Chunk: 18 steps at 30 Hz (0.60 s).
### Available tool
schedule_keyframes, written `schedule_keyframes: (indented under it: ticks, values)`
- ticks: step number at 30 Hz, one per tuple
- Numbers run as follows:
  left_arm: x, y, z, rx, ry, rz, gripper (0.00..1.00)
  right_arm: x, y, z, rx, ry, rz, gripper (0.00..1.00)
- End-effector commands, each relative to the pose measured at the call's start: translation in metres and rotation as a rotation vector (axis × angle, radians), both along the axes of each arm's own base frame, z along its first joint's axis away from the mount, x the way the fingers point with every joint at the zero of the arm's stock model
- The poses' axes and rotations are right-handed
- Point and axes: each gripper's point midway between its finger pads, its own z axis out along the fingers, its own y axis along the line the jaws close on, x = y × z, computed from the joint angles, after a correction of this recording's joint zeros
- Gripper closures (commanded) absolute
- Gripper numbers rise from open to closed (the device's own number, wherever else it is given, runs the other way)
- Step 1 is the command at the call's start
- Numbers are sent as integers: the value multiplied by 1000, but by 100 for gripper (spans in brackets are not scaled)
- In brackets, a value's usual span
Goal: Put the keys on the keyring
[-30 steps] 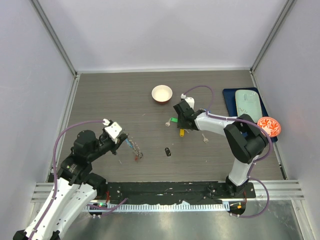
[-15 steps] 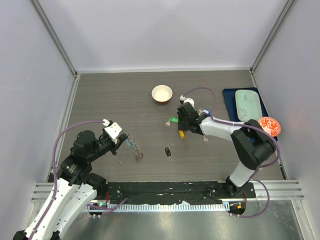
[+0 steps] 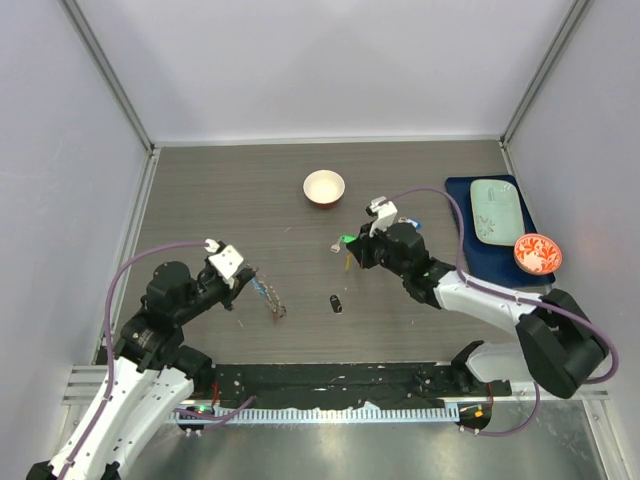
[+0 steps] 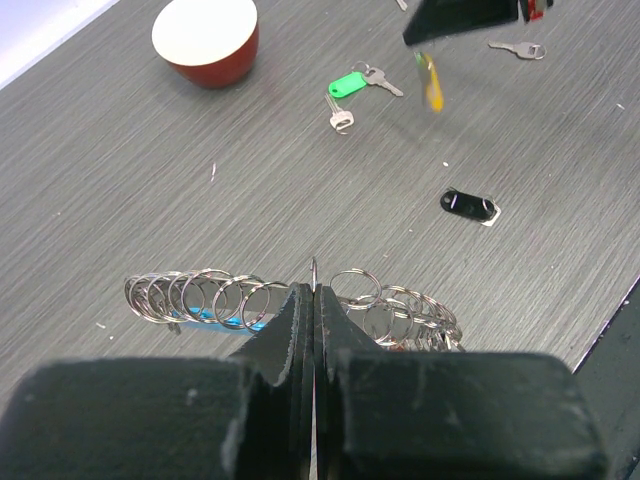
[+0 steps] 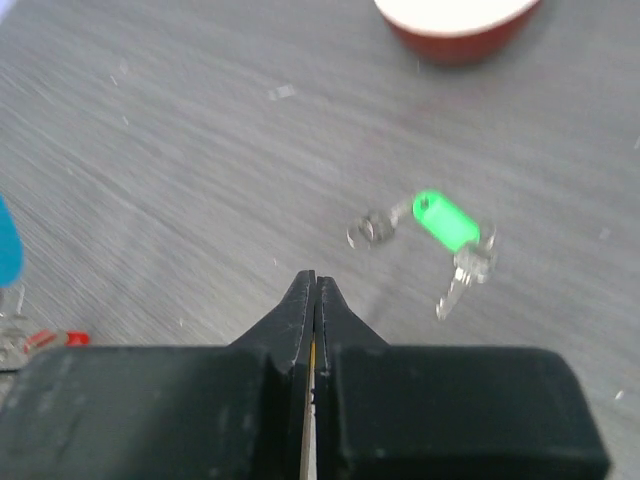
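Observation:
The keyring (image 4: 390, 300), a silvery loop threaded with small rings and a blue tag (image 4: 215, 318), is pinched at its wire by my shut left gripper (image 4: 313, 288), left of centre in the top view (image 3: 250, 279). My right gripper (image 3: 351, 257) is shut on a yellow-tagged key (image 4: 430, 80), which hangs below it above the table. In the right wrist view only a yellow sliver shows between the closed fingers (image 5: 314, 285). A green-tagged key (image 4: 350, 85) lies just beyond it (image 5: 447, 222). The table also holds a black-tagged key (image 4: 468, 205) and a plain key (image 4: 520, 48).
A small white bowl (image 3: 323, 187) stands at the back centre. On the right, a blue mat (image 3: 460, 198) carries a pale green tray (image 3: 495, 210) and an orange patterned dish (image 3: 535, 252). A blue-tagged key (image 3: 414, 224) lies beside the right arm.
The right gripper closed on the yellow-tagged key and lifted it off the table, shifting slightly left, while the arm stretched lower across the table. The left arm and keyring stayed still.

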Motion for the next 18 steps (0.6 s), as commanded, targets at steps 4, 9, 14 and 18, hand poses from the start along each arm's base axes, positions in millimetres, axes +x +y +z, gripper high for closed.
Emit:
schedule_keyframes:
  ticks: [4, 9, 14, 18]
  values:
    - [6, -4, 15, -35, -51, 0, 100, 9, 10, 73, 23, -260, 16, 99]
    - [8, -1, 14, -28, -54, 15, 100, -17, -5, 52, 24, -197, 32, 99]
    - [8, -2, 13, -27, -49, 11, 100, -39, -29, 34, -35, -61, -15, 99]
    - [8, -3, 13, -26, -47, 8, 100, -53, -36, 5, -140, 99, -4, 99]
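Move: The keyring, already hanging in the left fingers, is some 19 cm to the right hand's left, 10 cm back and perhaps 6 cm higher; the right hand already holds the yellow-tagged key. On the table roughly 10 cm below the right hand lie the green tag, 9 cm straight ahead, the black tag, 5 cm back and 4 cm left, and a loose key, 1 cm ahead and 14 cm right. From the left hand the keyring hangs about 4 cm below, 2 cm right, level fore and aft. The right hand, still pinching the yellow-tagged key, rises about 5 cm, then draws back-right another 5, sinking slightly. ##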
